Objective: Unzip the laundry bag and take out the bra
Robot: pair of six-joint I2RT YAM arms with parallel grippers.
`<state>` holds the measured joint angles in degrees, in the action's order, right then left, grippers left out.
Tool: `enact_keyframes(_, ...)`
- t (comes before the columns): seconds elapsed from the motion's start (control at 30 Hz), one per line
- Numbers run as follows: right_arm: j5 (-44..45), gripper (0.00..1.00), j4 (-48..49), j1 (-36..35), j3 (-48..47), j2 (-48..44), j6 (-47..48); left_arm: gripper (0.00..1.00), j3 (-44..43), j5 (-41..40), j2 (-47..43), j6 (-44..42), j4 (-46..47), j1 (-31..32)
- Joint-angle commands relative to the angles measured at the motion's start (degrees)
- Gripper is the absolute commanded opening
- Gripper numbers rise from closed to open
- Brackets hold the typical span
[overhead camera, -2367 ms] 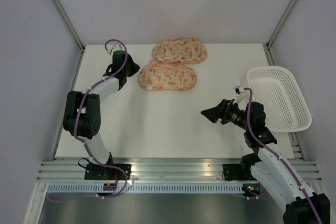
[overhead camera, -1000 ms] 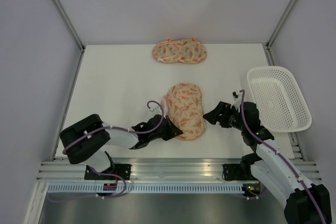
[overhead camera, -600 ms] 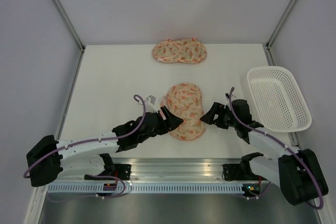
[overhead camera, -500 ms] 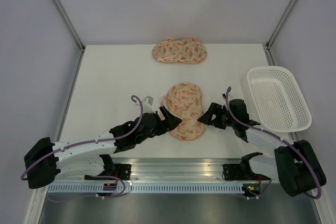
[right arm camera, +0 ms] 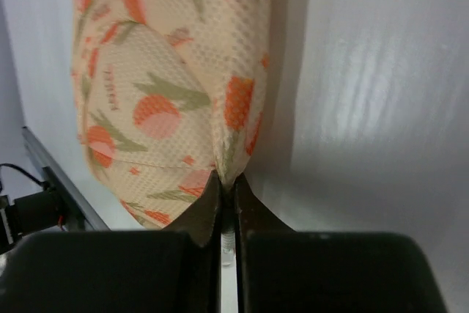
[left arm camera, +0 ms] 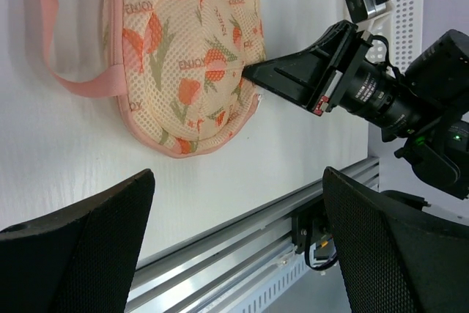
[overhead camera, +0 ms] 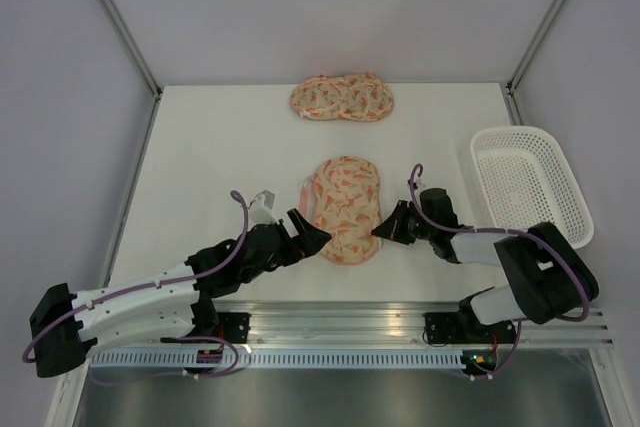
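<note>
The laundry bag (overhead camera: 345,209) lies on the table's near middle, pink-orange with a carrot-like print, zipped, its pink strap looped to the left. My right gripper (overhead camera: 378,230) is shut on its right edge on the near part, below the middle; the right wrist view shows the mesh fabric (right arm camera: 161,93) pinched in the gripper (right arm camera: 227,181). My left gripper (overhead camera: 305,237) stands open just off the bag's near-left side, touching nothing. From the left wrist I see the bag (left arm camera: 194,56) beyond my wide-open gripper (left arm camera: 238,174). The bra is hidden.
A paler twin pouch (overhead camera: 342,97) lies at the table's back edge. A white lattice basket (overhead camera: 530,187) sits at the right edge. The aluminium rail (overhead camera: 330,322) runs along the near edge, close behind both grippers.
The left gripper carried the bag from the back to the near middle, then let go, opened and drew back. The right gripper slid left and shut on the bag's right edge.
</note>
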<state>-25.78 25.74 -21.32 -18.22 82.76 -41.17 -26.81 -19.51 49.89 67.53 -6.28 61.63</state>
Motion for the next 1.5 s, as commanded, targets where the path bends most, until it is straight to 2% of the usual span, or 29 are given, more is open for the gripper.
enact_keyframes(0.0,7.48,0.00,-9.67,-0.39,-3.91,-6.25,2.57,0.99,1.14,-1.59,-4.61,-1.26,-3.90,0.25)
enact_keyframes(0.07,16.69,0.00,-17.61,-0.82,-6.99,-11.63,6.61,0.99,2.10,-1.85,-7.95,-1.26,-4.87,0.25)
enact_keyframes(0.1,19.86,0.00,-25.39,-1.09,-11.18,-16.44,8.54,0.99,2.46,-1.94,-8.83,-1.52,-5.57,0.25)
enact_keyframes(0.13,27.03,0.00,-29.91,-1.35,-13.66,-18.32,11.87,0.99,2.72,-2.11,-9.89,-1.52,-5.84,0.25)
enact_keyframes(0.2,32.70,0.00,-39.82,-2.67,-21.37,-21.14,15.49,0.99,3.16,-2.55,-11.91,-1.78,-6.54,0.25)
enact_keyframes(0.27,40.85,0.00,-44.96,-4.50,-26.14,-21.24,20.22,0.99,3.25,-2.82,-12.71,-2.13,-7.25,0.34)
enact_keyframes(0.4,52.03,0.00,-52.71,-8.55,-34.33,-17.64,23.76,0.99,2.90,-2.82,-12.71,-2.31,-7.51,0.25)
enact_keyframes(0.43,55.28,0.00,-53.85,-11.95,-35.47,-16.33,23.68,0.99,2.90,-2.82,-12.71,-2.23,-7.95,0.34)
enact_keyframes(0.47,62.19,0.00,-55.51,-13.99,-37.66,-13.27,23.85,0.99,3.08,-2.82,-12.71,-1.62,-8.13,0.25)
enact_keyframes(0.5,64.17,0.00,-55.53,-16.79,-38.55,-11.41,24.72,0.99,3.34,-2.90,-12.62,-1.26,-8.22,0.25)
enact_keyframes(0.53,65.75,0.00,-55.18,-22.48,-39.34,-9.22,25.95,0.99,3.78,-2.82,-12.71,-1.00,-8.13,0.25)
enact_keyframes(0.63,71.38,0.00,-55.96,-31.56,-42.86,3.16,30.61,0.99,4.83,-3.17,-12.80,-0.20,-8.48,0.34)
enact_keyframes(0.67,72.00,0.00,-57.62,-37.16,-45.04,10.24,30.79,0.99,5.10,-3.60,-12.80,0.41,-8.39,0.25)
enact_keyframes(0.77,68.77,0.00,-56.95,-44.93,-47.69,21.43,31.67,0.99,6.15,-4.66,-12.45,0.94,-8.48,0.25)
enact_keyframes(0.87,68.15,0.00,-54.14,-50.74,-47.79,25.77,31.15,0.99,7.12,-4.92,-13.06,1.29,-8.48,0.25)
enact_keyframes(0.93,67.10,0.00,-52.20,-53.20,-46.74,25.00,30.36,0.99,7.82,-5.02,-14.54,1.47,-9.10,0.34)
enact_keyframes(1.17,66.65,0.00,-48.94,-53.56,-42.61,15.69,29.57,0.99,9.76,-6.15,-20.18,2.00,-9.45,0.25)
enact_keyframes(1.47,62.26,0.00,-45.60,-53.56,-39.36,7.34,25.35,0.99,10.46,-8.44,-20.62,4.10,-9.18,0.25)
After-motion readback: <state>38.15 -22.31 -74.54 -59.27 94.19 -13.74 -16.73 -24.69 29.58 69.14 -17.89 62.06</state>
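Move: The right hand already pinches the right edge of the near laundry bag's lower end. The bag's middle lies about 7 cm ahead, 8 cm left and roughly level with it. The open, empty left gripper is some 17 cm to the right hand's left, 7 cm back and 12 cm higher; the other laundry bag lies about 48 cm ahead and 8 cm left. From the left hand, the near bag's middle is around 14 cm ahead, 8 cm right and 13 cm below. Up by about 18 cm, and forward and a little right, the right hand carries its pinched bag edge; then it sweeps left, back and down towards the left gripper, rolling some 75 degrees, before rising about 6 cm with the fingers still shut. The left hand backs off leftward, dips about 7 cm below its start and partly rises again, open throughout. ##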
